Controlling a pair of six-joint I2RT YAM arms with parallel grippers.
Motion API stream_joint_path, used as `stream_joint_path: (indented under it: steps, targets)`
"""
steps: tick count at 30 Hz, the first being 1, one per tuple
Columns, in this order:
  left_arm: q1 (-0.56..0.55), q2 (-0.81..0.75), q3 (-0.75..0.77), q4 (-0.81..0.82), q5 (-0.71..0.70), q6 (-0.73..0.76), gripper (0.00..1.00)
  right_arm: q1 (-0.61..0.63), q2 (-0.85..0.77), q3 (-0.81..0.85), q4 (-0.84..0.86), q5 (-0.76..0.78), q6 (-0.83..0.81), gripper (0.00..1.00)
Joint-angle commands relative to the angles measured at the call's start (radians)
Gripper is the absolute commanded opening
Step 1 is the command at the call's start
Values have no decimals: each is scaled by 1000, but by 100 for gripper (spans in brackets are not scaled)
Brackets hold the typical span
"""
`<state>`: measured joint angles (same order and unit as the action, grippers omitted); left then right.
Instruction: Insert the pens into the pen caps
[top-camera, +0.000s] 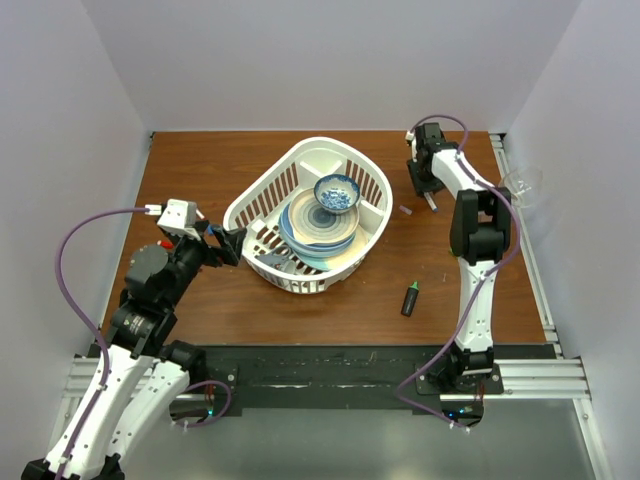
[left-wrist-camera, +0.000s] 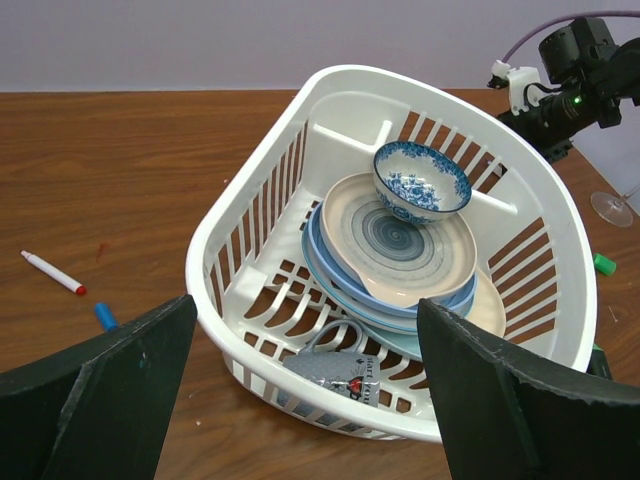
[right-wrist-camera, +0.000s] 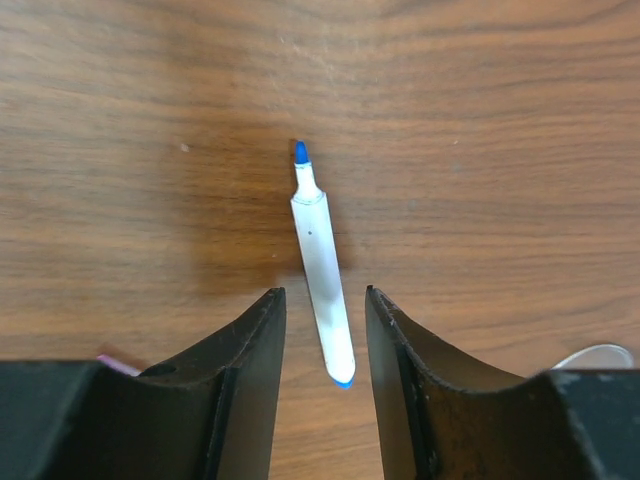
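In the right wrist view a white pen with a blue tip (right-wrist-camera: 320, 265) lies on the wood, its rear end between my right gripper's (right-wrist-camera: 323, 292) jaws. They stand open, with a gap on each side of the barrel. That gripper (top-camera: 428, 195) is at the table's back right. A stubby black marker with a green end (top-camera: 410, 298) lies in front of the basket's right side. The left wrist view shows a white pen with a red tip (left-wrist-camera: 55, 272), a blue cap (left-wrist-camera: 105, 316) and a green cap (left-wrist-camera: 604, 264). My left gripper (left-wrist-camera: 305, 303) hangs open beside the basket.
A white basket (top-camera: 262, 190) in the table's middle holds stacked plates (top-camera: 310, 235), a blue patterned bowl (top-camera: 337, 193) and a grey mug (left-wrist-camera: 335, 368). A wine glass (top-camera: 521, 184) stands at the right edge. A small pinkish piece (top-camera: 406, 210) lies near my right gripper.
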<state>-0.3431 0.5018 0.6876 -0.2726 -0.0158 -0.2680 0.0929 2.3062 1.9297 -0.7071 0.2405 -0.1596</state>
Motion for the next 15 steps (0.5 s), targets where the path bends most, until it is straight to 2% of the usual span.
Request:
stream_joint_path:
  steps: [1, 7, 11, 15]
  targets:
    - [-4, -5, 0, 23, -15, 27, 96, -21, 9, 16, -25, -75, -21, 41]
    - [-4, -8, 3, 26, -12, 32, 95, -21, -2, -49, -14, -92, -21, 36]
    - [-4, -9, 0, 30, -1, 26, 94, -19, -33, -98, -18, -139, -9, 25]
    - [-4, -9, 15, 29, 23, -10, 91, -19, -91, -164, -12, -159, 28, 6]
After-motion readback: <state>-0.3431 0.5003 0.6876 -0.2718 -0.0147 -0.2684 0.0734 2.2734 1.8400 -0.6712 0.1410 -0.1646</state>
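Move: The uncapped blue pen lies right under my right hand, its middle about 2 cm below the pads, its blue tip pointing forward and a little left. A purple cap lies roughly 8 cm to the left of my right hand and 4 cm back; the green cap is some 17 cm back and 4 cm right. From my left hand the pen is about 28 cm ahead, 58 cm right and 26 cm down. I sink my right hand a last 1.5 cm onto the blue pen, fingers slanting down and forward, then draw it back about 1 cm while closing the half-open fingers. The pads pinch the barrel from both sides, a little behind its middle, and the wrist rolls some 5 degrees, left side up. ##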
